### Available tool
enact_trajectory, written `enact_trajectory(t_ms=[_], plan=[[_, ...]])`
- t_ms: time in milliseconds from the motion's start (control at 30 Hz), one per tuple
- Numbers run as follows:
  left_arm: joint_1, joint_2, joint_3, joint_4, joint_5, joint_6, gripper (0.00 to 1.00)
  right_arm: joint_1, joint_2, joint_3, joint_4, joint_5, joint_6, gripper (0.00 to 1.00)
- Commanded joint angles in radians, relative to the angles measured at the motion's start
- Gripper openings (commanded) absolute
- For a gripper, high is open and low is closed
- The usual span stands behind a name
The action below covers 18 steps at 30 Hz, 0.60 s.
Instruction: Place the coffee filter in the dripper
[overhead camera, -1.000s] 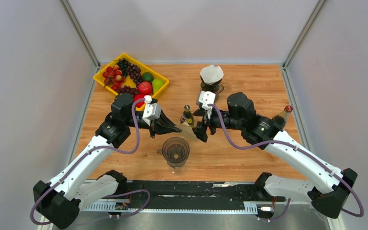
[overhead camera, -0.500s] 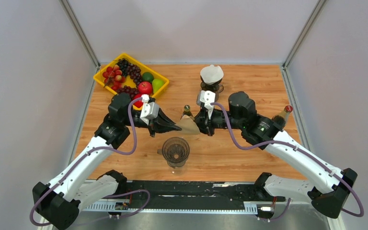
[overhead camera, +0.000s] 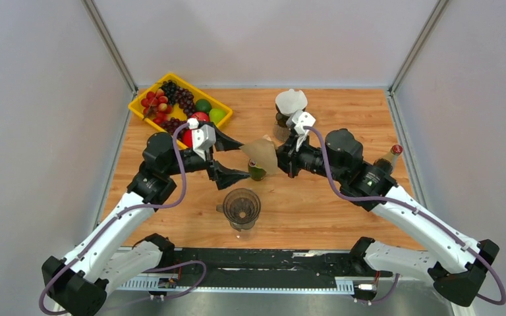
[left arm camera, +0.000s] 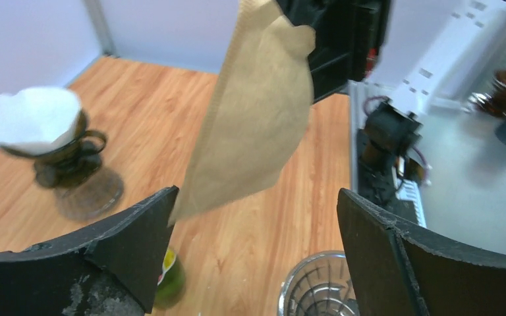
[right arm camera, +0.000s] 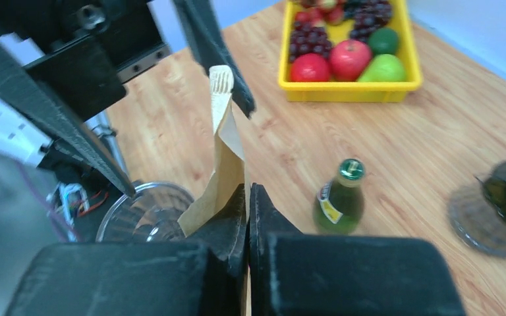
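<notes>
The brown paper coffee filter [overhead camera: 261, 153] hangs in the air above the table, pinched at its edge by my right gripper [overhead camera: 282, 158], which is shut on it. The right wrist view shows the filter [right arm camera: 227, 164] rising from between the closed fingertips of that gripper [right arm camera: 248, 191]. My left gripper [overhead camera: 237, 160] stands wide open just left of the filter [left arm camera: 257, 118], its fingers [left arm camera: 132, 243] apart and not gripping it. The clear glass dripper [overhead camera: 241, 207] stands on the table below and nearer, empty [right arm camera: 143, 214].
A small green bottle [overhead camera: 257, 172] stands under the filter. At the back is a dark dripper stand holding a white filter [overhead camera: 291, 104]. A yellow fruit tray [overhead camera: 141, 108] sits at the back left, and a brown bottle [overhead camera: 389, 158] behind the right arm.
My right gripper closed on the filter and my left gripper opened and let it go. The right arm has drawn back and lifted the filter.
</notes>
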<state>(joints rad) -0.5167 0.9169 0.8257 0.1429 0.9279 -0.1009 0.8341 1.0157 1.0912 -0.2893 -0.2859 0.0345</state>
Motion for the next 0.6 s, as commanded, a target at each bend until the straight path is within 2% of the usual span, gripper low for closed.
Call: enact_trajectory(t_ms=[0, 133, 200, 333, 567], plan=[[-0.001, -0.042, 0.026, -0.032, -0.289, -0.129, 1.00, -0.004, -0.040, -0.015, 0.044, 0.296, 0.163, 0.00], [-0.011, -0.028, 0.091, -0.113, -0.512, -0.224, 1.00, -0.004, -0.011, 0.022, -0.047, 0.596, 0.380, 0.00], [-0.039, -0.015, 0.113, -0.135, -0.597, -0.244, 1.00, -0.004, 0.014, 0.052, -0.093, 0.674, 0.474, 0.00], [-0.150, 0.038, 0.162, -0.174, -0.784, -0.202, 1.00, -0.003, 0.056, 0.094, -0.109, 0.695, 0.593, 0.00], [-0.340, 0.179, 0.258, -0.218, -0.920, -0.074, 1.00, -0.004, 0.132, 0.162, -0.144, 0.686, 0.649, 0.00]])
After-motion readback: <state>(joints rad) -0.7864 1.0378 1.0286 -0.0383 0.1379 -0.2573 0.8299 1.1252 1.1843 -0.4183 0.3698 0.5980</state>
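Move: The brown filter hangs in the right gripper's shut fingers, its middle some 6 cm to the right of the left gripper, 2 cm ahead and 2 cm above. From the right gripper, the near, empty dripper lies about 9 cm back, 13 cm left and 15 cm down; the green bottle some 13 cm ahead, 5 cm left, 19 cm down; the dripper with the white filter about 28 cm ahead, 6 cm right, 16 cm down. Keep the brown filter pinched and carry it with the right gripper about 8 cm forward and 5 cm right, away from the empty dripper, swinging the wrist some 45 degrees clockwise and tipping it down. Bring the left gripper, still wide open, 6 cm forward, turning it counter-clockwise so that its fingers keep facing the filter, then reach right about 4 cm. ##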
